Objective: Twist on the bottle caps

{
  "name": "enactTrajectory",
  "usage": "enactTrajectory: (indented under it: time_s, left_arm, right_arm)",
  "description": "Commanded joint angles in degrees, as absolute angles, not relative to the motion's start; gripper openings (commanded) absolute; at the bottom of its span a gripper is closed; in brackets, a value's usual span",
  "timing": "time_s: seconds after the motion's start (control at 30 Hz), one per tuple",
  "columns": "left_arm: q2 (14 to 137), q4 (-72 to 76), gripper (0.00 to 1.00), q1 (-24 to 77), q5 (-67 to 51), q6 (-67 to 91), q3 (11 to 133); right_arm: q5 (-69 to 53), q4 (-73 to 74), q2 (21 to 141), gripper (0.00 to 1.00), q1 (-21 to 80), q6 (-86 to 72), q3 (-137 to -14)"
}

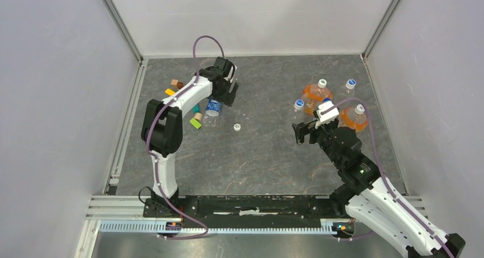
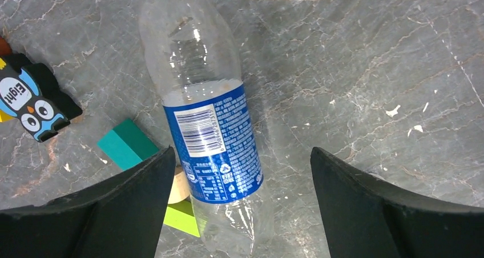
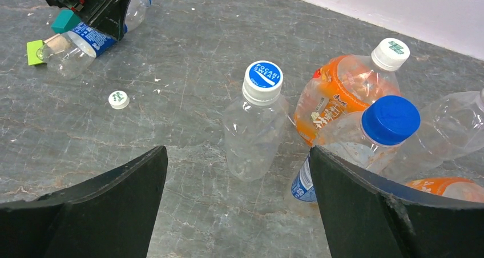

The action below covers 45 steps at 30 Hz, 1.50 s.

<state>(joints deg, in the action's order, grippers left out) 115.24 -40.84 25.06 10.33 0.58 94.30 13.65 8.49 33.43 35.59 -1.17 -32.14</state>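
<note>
A clear bottle with a blue label band (image 2: pixel 212 144) lies on its side on the grey table, also in the top view (image 1: pixel 213 113). My left gripper (image 2: pixel 242 155) hovers over it, open, its jaws either side of the label end without closing on it. One small white bottle cap (image 1: pixel 237 127) lies loose on the table just right of that bottle (image 3: pixel 80 44); the right wrist view shows the cap (image 3: pixel 119 100) too. My right gripper (image 1: pixel 302 133) is open and empty, well above the table. A clear unlabelled bottle (image 3: pixel 255 129) stands upright just ahead of it, wearing a white-and-blue cap.
Two orange-labelled bottles (image 1: pixel 315 92) (image 1: pixel 354 119), a blue-capped bottle (image 3: pixel 391 118) and another clear bottle (image 1: pixel 347 87) cluster at the right. Coloured blocks (image 1: pixel 196 123) and a penguin toy (image 2: pixel 31 104) lie left of the lying bottle. Walls close in the table.
</note>
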Motion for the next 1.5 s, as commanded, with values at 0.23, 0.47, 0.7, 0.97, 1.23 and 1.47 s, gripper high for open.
enactTrajectory:
  time_s: [0.23, 0.47, 0.7, 0.97, 1.23, 1.47]
  left_arm:
    - [110.85, -29.6, 0.91, 19.6, 4.37, 3.25, 85.06]
    - [112.38, -27.08, 0.88, 17.59, -0.44, 2.99, 83.18]
    - [113.46, -26.4, 0.8, 17.31, -3.09, 2.37, 82.0]
    - [112.64, -24.61, 0.65, 17.31, -4.91, 1.73, 79.72]
    - [105.45, -23.61, 0.61, 17.4, -5.7, 0.59, 77.79]
    - [89.56, -18.04, 0.58, 17.39, -8.33, -2.47, 70.62]
  right_arm:
    - [11.95, 6.68, 29.97, 0.98, 35.49, -0.52, -29.8]
    - [11.4, 6.59, 30.25, 0.98, 35.49, -0.49, -29.54]
    - [11.54, 6.68, 29.81, 0.98, 35.49, -0.49, -29.37]
    - [11.05, 6.59, 30.36, 0.98, 35.51, -0.5, -29.51]
    - [7.44, 7.16, 31.47, 0.98, 35.51, -0.48, -30.97]
    - [2.55, 7.82, 34.6, 0.98, 35.46, 3.0, -34.42]
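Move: Lying just below the left hand's open fingers is the blue-labelled bottle, its middle about 3 cm to the left, 1 cm ahead and 5 cm down. The teal block lies some 9 cm left of the hand and level with it; the loose white cap is about 8 cm back and 6 cm to the right, both on the table roughly 8 cm below. From the right hand that bottle lies some 19 cm ahead, 30 cm left and 20 cm lower. Sinking about 5 cm and easing left over the lying bottle, the left hand rolls some 15 degrees, left side dropping, as its open fingers straddle and then close on the label from both sides. It then lifts about 5 cm with the bottle pinched, drawing back slightly. The right hand, empty and wide open, drifts down and left by under 3 cm. ##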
